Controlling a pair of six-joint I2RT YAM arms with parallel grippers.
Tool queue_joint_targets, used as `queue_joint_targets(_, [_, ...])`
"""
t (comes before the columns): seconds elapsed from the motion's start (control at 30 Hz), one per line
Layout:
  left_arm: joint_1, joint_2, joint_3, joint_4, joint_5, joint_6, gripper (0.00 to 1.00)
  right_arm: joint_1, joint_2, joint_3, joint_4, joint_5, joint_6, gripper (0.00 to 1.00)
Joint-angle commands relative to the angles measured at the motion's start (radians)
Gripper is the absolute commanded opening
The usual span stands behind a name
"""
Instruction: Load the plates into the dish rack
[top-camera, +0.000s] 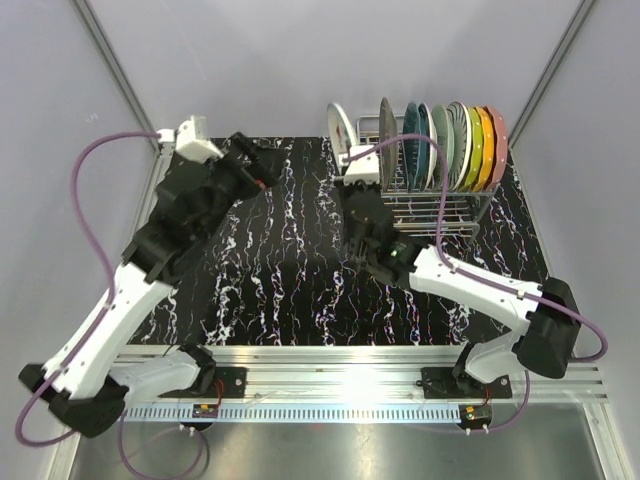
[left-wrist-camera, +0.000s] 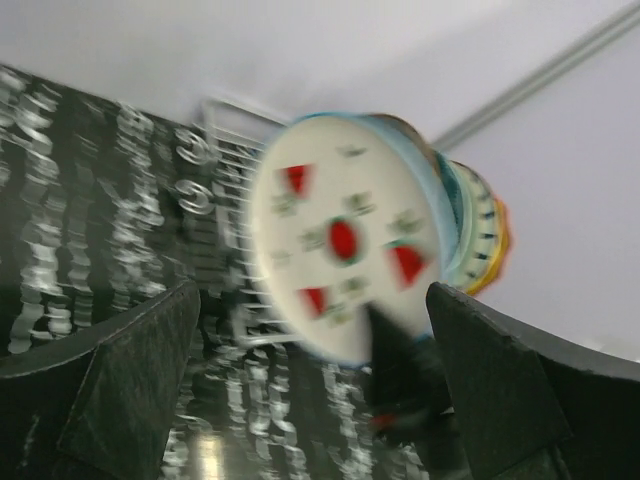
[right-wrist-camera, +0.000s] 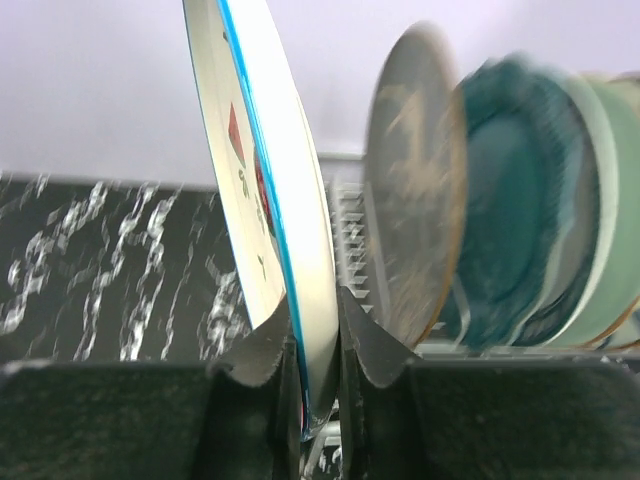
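A white plate (right-wrist-camera: 262, 180) with red motifs and a blue rim is held on edge in the air near the left end of the dish rack (top-camera: 440, 205), not yet set in it. My right gripper (right-wrist-camera: 315, 350) is shut on its lower rim. In the top view the same plate (top-camera: 340, 128) sits left of a dark grey-brown plate (top-camera: 387, 140), then teal, pale green, yellow-green, orange and pink plates upright in the slots. My left gripper (top-camera: 262, 166) hangs open over the mat left of the rack, apart from the white plate (left-wrist-camera: 345, 245), with nothing between its fingers (left-wrist-camera: 140, 380).
A black mat with white marbling (top-camera: 270, 270) covers the table. Pale walls close in the back and both sides. The metal rail (top-camera: 330, 360) with both arm bases runs along the near edge.
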Motion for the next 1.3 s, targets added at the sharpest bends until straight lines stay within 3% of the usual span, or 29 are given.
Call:
queue_joint_targets(0.0, [0.005, -0.171, -0.082, -0.035, -0.180, 0.223, 0.99, -0.049, -0.017, 0.165, 0.145, 0.058, -0.070, 0.00])
queue_joint_targets(0.13, [0.004, -0.269, -0.187, -0.040, -0.263, 0.335, 0.99, -0.083, 0.031, 0.249, 0.148, 0.065, -0.139, 0.00])
queue_joint_targets(0.3, [0.005, -0.330, -0.319, -0.035, -0.266, 0.443, 0.99, -0.104, 0.098, 0.307, 0.204, 0.082, -0.266, 0.00])
queue_joint_targets(0.57, [0.005, -0.427, -0.480, 0.040, -0.280, 0.576, 0.99, -0.136, 0.147, 0.376, 0.083, 0.073, -0.245, 0.00])
queue_joint_targets(0.93, [0.005, -0.435, -0.503, 0.043, -0.262, 0.579, 0.99, -0.167, 0.137, 0.334, 0.067, 0.076, -0.247, 0.00])
queue_joint_targets(1.27, [0.005, -0.424, -0.505, 0.032, -0.260, 0.581, 0.99, -0.212, 0.147, 0.309, -0.022, 0.056, -0.120, 0.00])
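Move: The right hand holds the white plate by its near, lower edge. The slot it is bound for, at the dish rack's free left end, lies about 12 cm ahead, 5 cm to the right and some 6 cm below. The grey plate stands just beyond that slot, about 12 cm ahead of the hand, 8 cm to its right and nearly level; the teal plate is 4 cm farther right. From the empty left hand the slot is roughly 14 cm ahead, 19 cm right and 14 cm lower. Still pinching the white plate, the right hand carries it forward about 7 cm and right some 5 cm towards the rack's free left end, first climbing about 7 cm and then sinking back by roughly 4, while it turns about 15 degrees clockwise and its left side dips a little, bringing the plate close alongside the grey one. The left hand, empty and wide open, backs off from the plate to the left and down, about 11 cm each way and 5 cm back, rolling some 35 degrees left side up before it stops. ##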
